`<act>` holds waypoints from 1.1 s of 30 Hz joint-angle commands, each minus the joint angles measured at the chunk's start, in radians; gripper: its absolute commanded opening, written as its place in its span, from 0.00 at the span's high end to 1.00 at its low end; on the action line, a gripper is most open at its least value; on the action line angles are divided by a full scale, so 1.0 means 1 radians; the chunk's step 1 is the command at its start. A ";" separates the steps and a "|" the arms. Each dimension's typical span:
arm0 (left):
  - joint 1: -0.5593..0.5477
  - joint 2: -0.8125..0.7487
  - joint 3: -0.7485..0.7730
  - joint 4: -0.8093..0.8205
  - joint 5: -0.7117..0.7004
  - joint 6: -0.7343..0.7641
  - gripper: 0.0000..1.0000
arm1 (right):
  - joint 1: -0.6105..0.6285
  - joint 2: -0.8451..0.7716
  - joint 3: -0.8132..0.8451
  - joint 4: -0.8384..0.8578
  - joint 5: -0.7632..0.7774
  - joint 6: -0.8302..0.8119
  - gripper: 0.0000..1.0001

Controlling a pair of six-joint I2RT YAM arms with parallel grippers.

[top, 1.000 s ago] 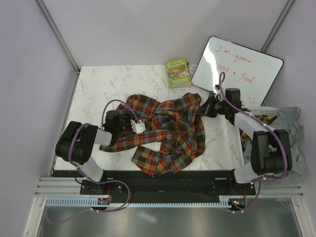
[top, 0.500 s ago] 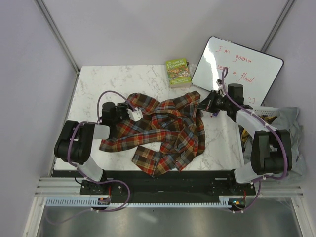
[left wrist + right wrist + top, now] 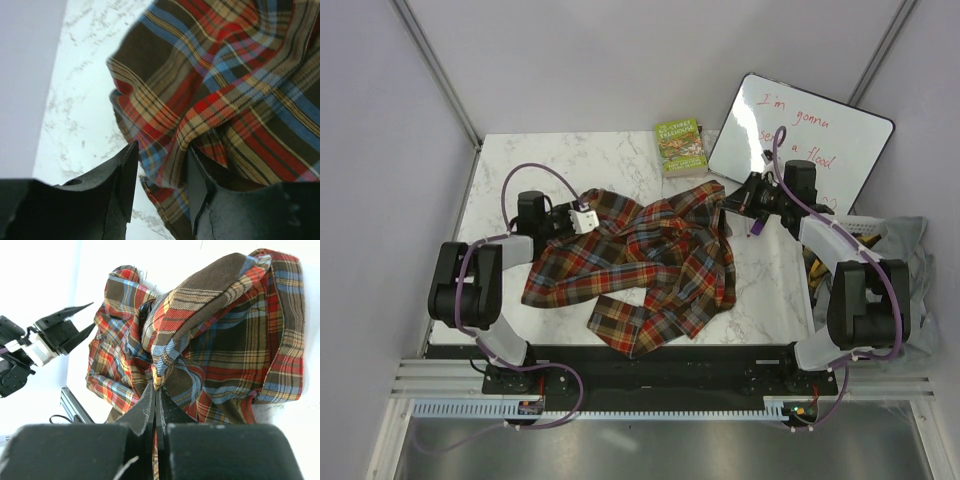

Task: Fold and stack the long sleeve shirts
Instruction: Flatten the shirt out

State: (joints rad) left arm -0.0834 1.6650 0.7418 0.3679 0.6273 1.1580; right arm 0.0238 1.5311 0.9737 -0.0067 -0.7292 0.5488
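One long sleeve shirt (image 3: 645, 262), plaid in red-orange, brown and blue, lies crumpled and partly spread in the middle of the marble table (image 3: 515, 165). My right gripper (image 3: 725, 203) is at the shirt's far right corner. In the right wrist view that gripper (image 3: 156, 385) is shut on a bunched fold of the shirt (image 3: 225, 340). My left gripper (image 3: 590, 214) is at the shirt's far left edge. In the left wrist view it (image 3: 162, 152) stands open, and a fold of the shirt (image 3: 220, 75) hangs between the jaws against the right finger.
A green book (image 3: 681, 147) lies at the table's far edge. A whiteboard with red writing (image 3: 805, 135) leans at the far right, just behind my right arm. A bin with grey cloth (image 3: 900, 255) stands off the table's right side.
My left gripper has moved farther away and to the left along the shirt's edge. My right gripper has lifted its corner a little higher and farther away, and the shirt is about as spread as before.
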 commanded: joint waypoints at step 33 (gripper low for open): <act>0.209 -0.634 0.419 -0.527 -0.265 -0.558 0.98 | -0.019 -0.258 0.328 0.165 0.002 0.046 1.00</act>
State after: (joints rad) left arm 0.1238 1.1259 1.1007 -0.0647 0.4938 0.6659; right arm 0.0090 1.3792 1.1755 0.0540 -0.7612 0.5842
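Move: Just below the open left fingers, about 4 cm down and within 1 cm sideways and lengthways, stands the ridge of cloth at the shirt's far left part. From that hand the loose cuff lies some 18 cm back and 8 cm right, and the book about 19 cm ahead and 23 cm right. The right hand already holds the far right corner; from it the ridge is roughly 30 cm left, 5 cm back and 13 cm lower, and the purple marker 7 cm right, 2 cm back. Sinking some 3.5 cm onto the ridge, the left hand shuts its fingers on the cloth, then sweeps it up fast by about 30 cm and to the left by some 8 cm, turning counter-clockwise and drawing slightly back at the end. The right hand keeps its pinch, nearly still at first, then rises about 15 cm, its fingers tipping upward. ##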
